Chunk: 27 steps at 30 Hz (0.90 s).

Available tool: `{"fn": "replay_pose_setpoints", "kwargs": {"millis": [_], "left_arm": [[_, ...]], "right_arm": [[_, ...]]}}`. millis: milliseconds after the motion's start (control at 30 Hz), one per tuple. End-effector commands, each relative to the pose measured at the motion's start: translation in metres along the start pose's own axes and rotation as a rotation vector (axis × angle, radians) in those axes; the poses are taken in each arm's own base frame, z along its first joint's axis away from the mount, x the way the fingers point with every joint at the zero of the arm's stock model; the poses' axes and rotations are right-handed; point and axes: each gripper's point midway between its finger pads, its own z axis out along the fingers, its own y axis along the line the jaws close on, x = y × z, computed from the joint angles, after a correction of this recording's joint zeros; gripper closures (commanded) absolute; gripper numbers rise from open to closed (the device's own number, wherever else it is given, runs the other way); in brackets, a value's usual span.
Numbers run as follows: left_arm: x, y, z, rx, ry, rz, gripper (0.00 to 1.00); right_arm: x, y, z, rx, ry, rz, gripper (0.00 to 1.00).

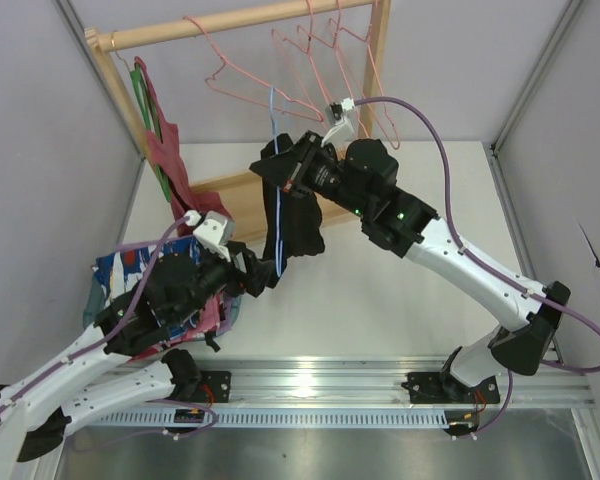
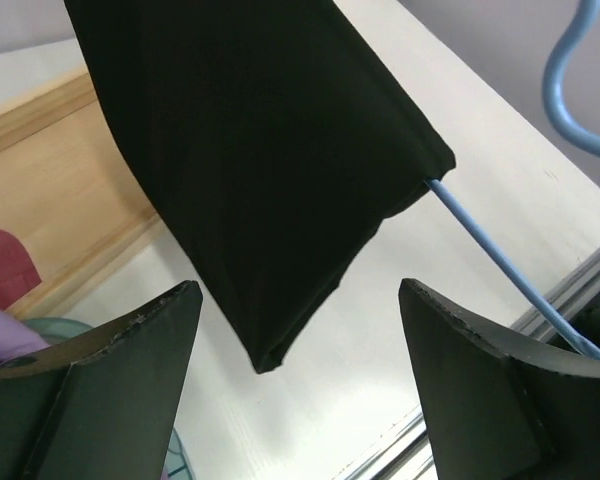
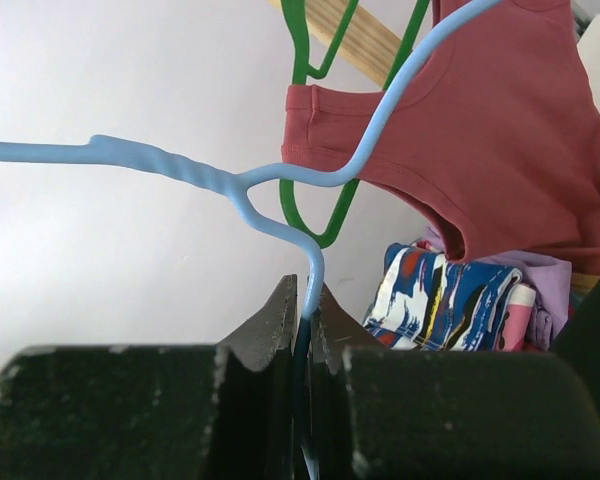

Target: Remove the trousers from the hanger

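Note:
The black trousers (image 1: 302, 215) hang on the light-blue wire hanger (image 1: 273, 120), held in the air above the table's middle. My right gripper (image 1: 298, 172) is shut on the hanger; in the right wrist view the wire (image 3: 230, 180) runs down between the closed fingertips (image 3: 305, 290). My left gripper (image 1: 260, 275) sits just below and left of the trousers. In the left wrist view it (image 2: 300, 290) stands wide open, and the trousers' lower corner (image 2: 265, 350) hangs between the two fingers without touching them. The hanger's bar (image 2: 490, 250) sticks out of the cloth on the right.
A wooden rack (image 1: 240, 20) at the back carries several pink wire hangers (image 1: 310, 60). A dark red garment (image 1: 165, 140) hangs on a green hanger (image 3: 315, 200) at the left. Blue patterned cloth (image 1: 130, 265) lies piled at the left. A metal rail (image 1: 320, 385) lines the near edge.

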Motion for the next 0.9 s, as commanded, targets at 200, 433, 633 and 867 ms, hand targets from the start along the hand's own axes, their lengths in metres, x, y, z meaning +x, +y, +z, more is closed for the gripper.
{"fn": "replay_pose_setpoints", "kwargs": {"millis": [200, 433, 633, 867], "left_arm": [[-0.016, -0.003, 0.026, -0.02, -0.12, 0.026, 0.16], [-0.011, -0.015, 0.036, 0.041, -0.179, -0.032, 0.16], [-0.005, -0.004, 0.042, -0.023, -0.175, -0.032, 0.31], [-0.02, 0.028, 0.03, -0.185, -0.266, -0.062, 0.62]], "right_arm": [[-0.041, 0.058, -0.021, -0.169, -0.124, -0.002, 1.0], [-0.043, 0.053, -0.022, -0.152, -0.138, -0.004, 1.0], [-0.045, 0.051, -0.022, -0.152, -0.14, -0.003, 1.0], [-0.046, 0.049, -0.024, -0.141, -0.142, -0.018, 1.0]]}}
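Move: The lower end of the black trousers hangs just beyond the left hand's open fingers, about 5 cm ahead and 4 cm right at much the same height. The blue hanger's lower end is about 5 cm right and 1 cm ahead; the red top hangs some 17 cm ahead and 11 cm left. From the right hand, which already grips the hanger's neck, the trousers' lower end is about 17 cm below, 3 cm back and 2 cm right. Forward and to the right, the left hand slides about 4 cm towards the trousers' lower end with fingers open, then sinks a couple of centimetres. Only then do the fingers narrow to under half open with the cloth between them, while the hand eases forward and back left, turning some 10 degrees counter-clockwise. The right hand stays put, keeping its pinch on the hanger. ##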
